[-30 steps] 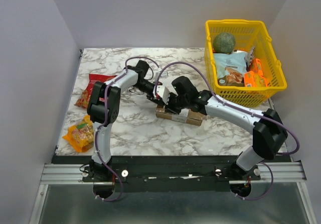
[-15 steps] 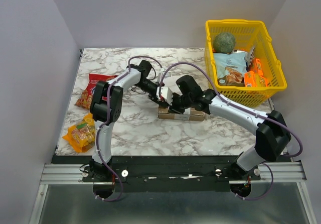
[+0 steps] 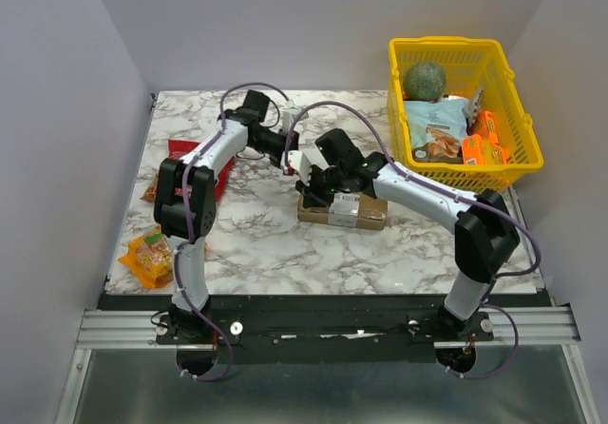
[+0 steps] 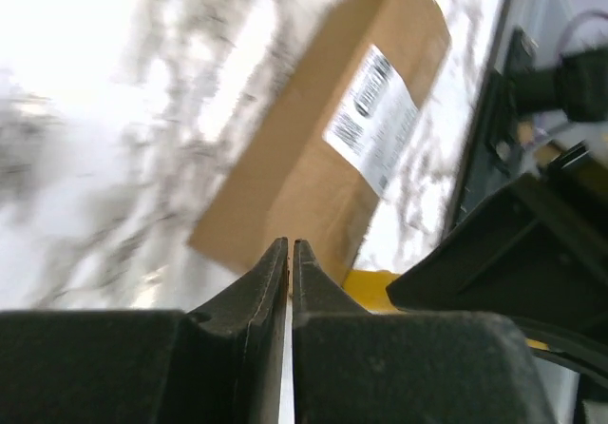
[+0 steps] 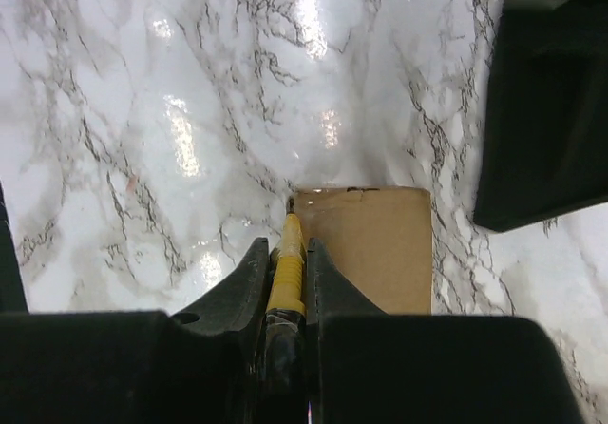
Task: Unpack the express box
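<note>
The express box [image 3: 344, 210], a brown carton with a white label, lies flat mid-table. It also shows in the left wrist view [image 4: 323, 148] and the right wrist view [image 5: 366, 248]. My right gripper [image 3: 318, 188] [image 5: 285, 243] is shut on a yellow-handled cutter [image 5: 287, 258]. The cutter's tip rests at the box's near left corner. My left gripper [image 3: 288, 161] [image 4: 290, 243] hovers just beyond the box's left end, apart from it. Its jaws are pressed almost together with nothing between them.
A yellow basket [image 3: 465, 175] at the back right holds a green round item, a blue bag and orange packs. A red snack bag [image 3: 176, 153] and an orange snack bag [image 3: 152, 255] lie along the left side. The two wrists crowd together over the box's left end.
My left gripper has pulled back up and toward the back of the table, off the box's end. The right gripper shifted left along the box, which now lies straighter.
</note>
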{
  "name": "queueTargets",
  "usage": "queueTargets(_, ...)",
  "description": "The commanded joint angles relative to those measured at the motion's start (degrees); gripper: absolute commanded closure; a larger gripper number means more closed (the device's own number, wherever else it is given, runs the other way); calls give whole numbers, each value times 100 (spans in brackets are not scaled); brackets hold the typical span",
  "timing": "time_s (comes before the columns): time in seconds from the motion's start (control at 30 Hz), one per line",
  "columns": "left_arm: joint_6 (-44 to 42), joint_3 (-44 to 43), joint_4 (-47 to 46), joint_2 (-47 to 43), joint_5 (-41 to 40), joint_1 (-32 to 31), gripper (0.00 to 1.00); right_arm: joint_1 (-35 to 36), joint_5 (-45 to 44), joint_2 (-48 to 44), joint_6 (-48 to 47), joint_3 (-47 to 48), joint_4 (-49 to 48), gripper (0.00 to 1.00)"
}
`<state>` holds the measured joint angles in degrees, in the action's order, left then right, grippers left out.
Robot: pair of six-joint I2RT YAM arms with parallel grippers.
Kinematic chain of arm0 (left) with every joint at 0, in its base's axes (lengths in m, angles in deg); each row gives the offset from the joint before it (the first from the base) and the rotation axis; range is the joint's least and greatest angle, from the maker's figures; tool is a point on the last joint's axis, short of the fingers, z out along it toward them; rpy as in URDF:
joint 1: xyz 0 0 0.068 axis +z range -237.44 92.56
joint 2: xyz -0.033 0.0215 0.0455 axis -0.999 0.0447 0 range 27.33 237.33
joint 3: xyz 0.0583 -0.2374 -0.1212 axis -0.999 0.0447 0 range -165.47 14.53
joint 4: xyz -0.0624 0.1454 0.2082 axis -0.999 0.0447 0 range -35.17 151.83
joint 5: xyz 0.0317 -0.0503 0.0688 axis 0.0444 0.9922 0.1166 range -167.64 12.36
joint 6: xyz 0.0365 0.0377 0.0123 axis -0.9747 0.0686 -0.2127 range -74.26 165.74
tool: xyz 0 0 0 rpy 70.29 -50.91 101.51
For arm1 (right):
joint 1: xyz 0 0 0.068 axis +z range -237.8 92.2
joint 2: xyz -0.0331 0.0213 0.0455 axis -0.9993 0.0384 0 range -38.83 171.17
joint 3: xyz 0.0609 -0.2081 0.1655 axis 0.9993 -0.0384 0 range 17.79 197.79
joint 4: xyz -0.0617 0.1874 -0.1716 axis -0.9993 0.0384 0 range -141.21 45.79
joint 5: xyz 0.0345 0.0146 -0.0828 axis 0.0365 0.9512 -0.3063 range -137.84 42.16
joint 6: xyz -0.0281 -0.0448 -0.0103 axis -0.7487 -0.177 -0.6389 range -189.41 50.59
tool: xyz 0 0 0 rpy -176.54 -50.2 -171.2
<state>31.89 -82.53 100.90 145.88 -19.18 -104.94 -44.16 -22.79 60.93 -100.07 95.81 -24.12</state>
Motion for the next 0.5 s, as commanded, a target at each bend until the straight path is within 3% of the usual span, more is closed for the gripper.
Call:
queueTargets(0.0,1041,327,-1222,-972,-1061,632,84,189,70,463,674,573,-169,100)
queueTargets(0.23,1524,1478,-1697,-1816,-2153,958,83,294,-1387,1114,2080,1311,-1029,100)
queueTargets(0.3,1753,1873,-1969,-2062,-2181,994,83,286,-1916,1229,2274,1461,-1092,100)
queueTargets(0.47,2043,2760,-2697,-2642,-1839,1011,88,268,-1900,1370,2020,1664,-1145,100)
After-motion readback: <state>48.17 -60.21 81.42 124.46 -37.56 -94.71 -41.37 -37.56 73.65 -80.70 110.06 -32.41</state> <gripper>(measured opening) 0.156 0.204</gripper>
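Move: The box lies with its middle about 8 cm to the right of the right hand, 2 cm ahead and 7 cm below; its near left corner is at the tip of the yellow cutter that hand holds. The yellow crate stands about 38 cm to the right and 22 cm ahead of the right hand. From the empty left hand the box's middle is roughly 13 cm right, 8 cm back and 9 cm below; the red bag lies about 25 cm to its left and 4 cm ahead. The box's near left corner stays on the cutter blade as the right hand, still gripping the knife, draws it some 7 cm forward and 6 cm left, nearly level, turning about 20 degrees clockwise. The left hand swings clear of the box, about 10 cm left and at first 5 cm forward and up, then sinking and easing back, turning roughly 30 degrees counter-clockwise with its fingers unchanged. ##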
